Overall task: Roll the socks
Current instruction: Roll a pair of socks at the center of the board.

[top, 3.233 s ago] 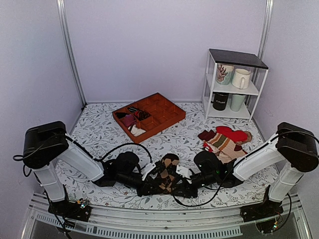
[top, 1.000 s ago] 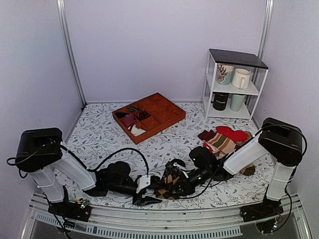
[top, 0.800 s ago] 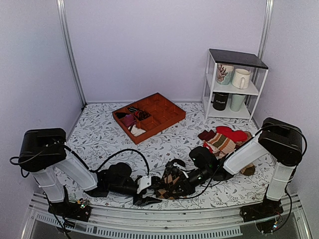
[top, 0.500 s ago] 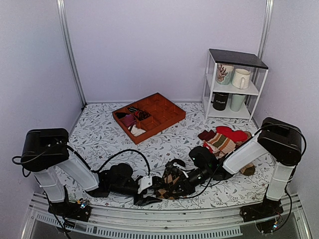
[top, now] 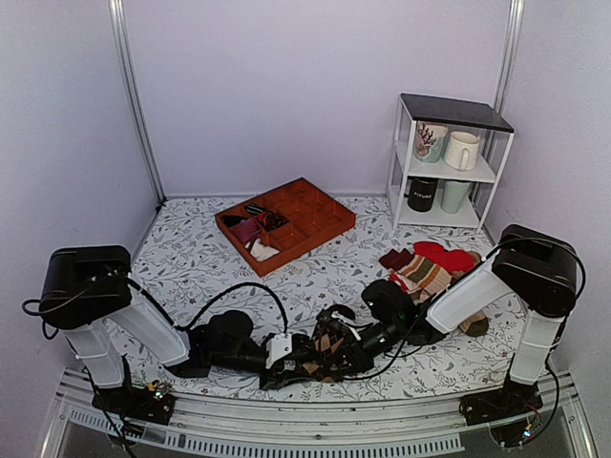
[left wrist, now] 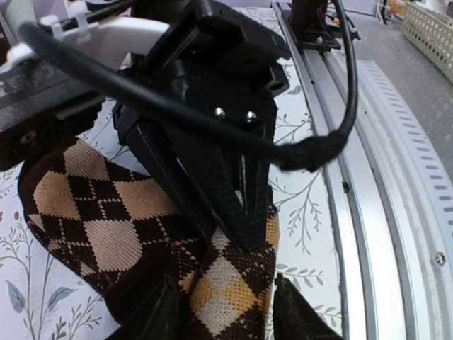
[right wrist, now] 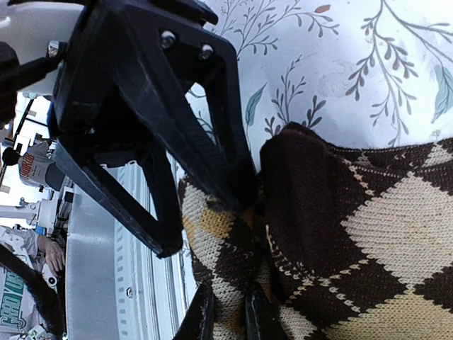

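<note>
The socks point(top: 331, 343), dark brown with tan argyle diamonds, lie bunched near the table's front edge between my two grippers. In the left wrist view the socks' point(left wrist: 106, 234) near end fills the gap of my left gripper point(left wrist: 226, 312), and both fingers touch its sides. My right gripper point(right wrist: 228, 315) is shut on a fold of the socks point(right wrist: 368, 234). In the top view my left gripper point(top: 289, 367) and right gripper point(top: 329, 356) meet tip to tip on the bundle. Each wrist view shows the other gripper's black fingers on the same sock end.
An orange divided tray point(top: 320, 224) with small bundles sits at the back centre. A white shelf point(top: 398, 157) holding mugs stands back right. A pile of red, striped and beige socks point(top: 430, 269) lies right of the grippers. A metal rail point(top: 286, 434) runs along the front edge.
The socks are still bunched up. My left gripper has slid right onto the sock end and its jaws have widened. The right gripper has closed on the fold.
</note>
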Controlling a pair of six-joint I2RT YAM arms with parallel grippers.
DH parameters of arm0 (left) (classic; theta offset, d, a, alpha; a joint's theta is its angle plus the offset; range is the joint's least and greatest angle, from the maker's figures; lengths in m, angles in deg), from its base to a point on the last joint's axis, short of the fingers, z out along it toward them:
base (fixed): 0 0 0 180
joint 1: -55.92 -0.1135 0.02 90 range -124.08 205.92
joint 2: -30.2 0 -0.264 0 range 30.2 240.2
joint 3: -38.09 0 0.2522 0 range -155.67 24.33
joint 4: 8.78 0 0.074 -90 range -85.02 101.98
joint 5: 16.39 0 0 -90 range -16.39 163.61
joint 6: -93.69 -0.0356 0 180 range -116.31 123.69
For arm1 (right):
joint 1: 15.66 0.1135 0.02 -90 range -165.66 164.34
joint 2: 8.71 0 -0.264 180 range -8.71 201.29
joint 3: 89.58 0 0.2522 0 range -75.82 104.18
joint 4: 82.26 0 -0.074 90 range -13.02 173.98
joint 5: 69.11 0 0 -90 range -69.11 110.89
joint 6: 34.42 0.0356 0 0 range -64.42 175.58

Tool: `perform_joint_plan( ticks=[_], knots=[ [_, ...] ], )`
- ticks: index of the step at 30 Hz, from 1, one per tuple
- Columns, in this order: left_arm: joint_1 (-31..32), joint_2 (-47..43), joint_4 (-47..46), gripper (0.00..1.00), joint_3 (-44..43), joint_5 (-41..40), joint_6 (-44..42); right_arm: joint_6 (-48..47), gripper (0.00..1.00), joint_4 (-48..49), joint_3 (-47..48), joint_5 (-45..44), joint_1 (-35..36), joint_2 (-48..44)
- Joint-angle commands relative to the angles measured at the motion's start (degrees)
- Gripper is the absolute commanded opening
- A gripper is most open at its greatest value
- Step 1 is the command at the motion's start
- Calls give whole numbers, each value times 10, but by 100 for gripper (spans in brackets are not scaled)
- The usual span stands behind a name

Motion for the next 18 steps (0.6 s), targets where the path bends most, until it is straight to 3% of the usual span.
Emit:
perform_joint_plan(
  ticks=[1, 5, 13, 16, 18],
  knots=[
    [6, 34, -6, 44, -14, 21, 0, -5, 11, -113, -25, -35, 1, 40],
    [6, 44, 5, 40, -18, 24, 5, -5, 11, -114, -25, -34, 1, 42],
    [3, 39, 45, 11, -29, 57, 24, -1, 11, -116, -22, -33, 1, 44],
    [0, 31, 106, 0, -47, 65, 61, 4, 12, -125, -21, -46, 1, 32],
    [-6, 26, 175, 0, -65, 57, 107, 5, 19, -130, -20, -57, 1, 10]
  ],
)
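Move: The rolled part of the socks runs crosswise between the hands. The left end of that roll lies about 2 cm below the open left fingers, 1 cm to their right and 1 cm back. From the left hand, the right gripper's tips are some 4 cm to the right and 2 cm lower, and the unrolled part is about 6 cm ahead, 3 cm right and 3 cm below. From the right hand, already pinching the roll, that left end is some 3 cm left and about level fore and aft. The left hand, its fingers straddling the left end of the sock roll, sinks about 2 cm onto it, then draws about 1 cm back towards the robot with a slight roll of the wrist of some 5 to 10 degrees, while its fingers shut from half open and pinch the rolled fabric. The right gripper keeps its shut hold on the roll close by to the right and stays practically in place, so that both hands have the roll between their pads at the end. ##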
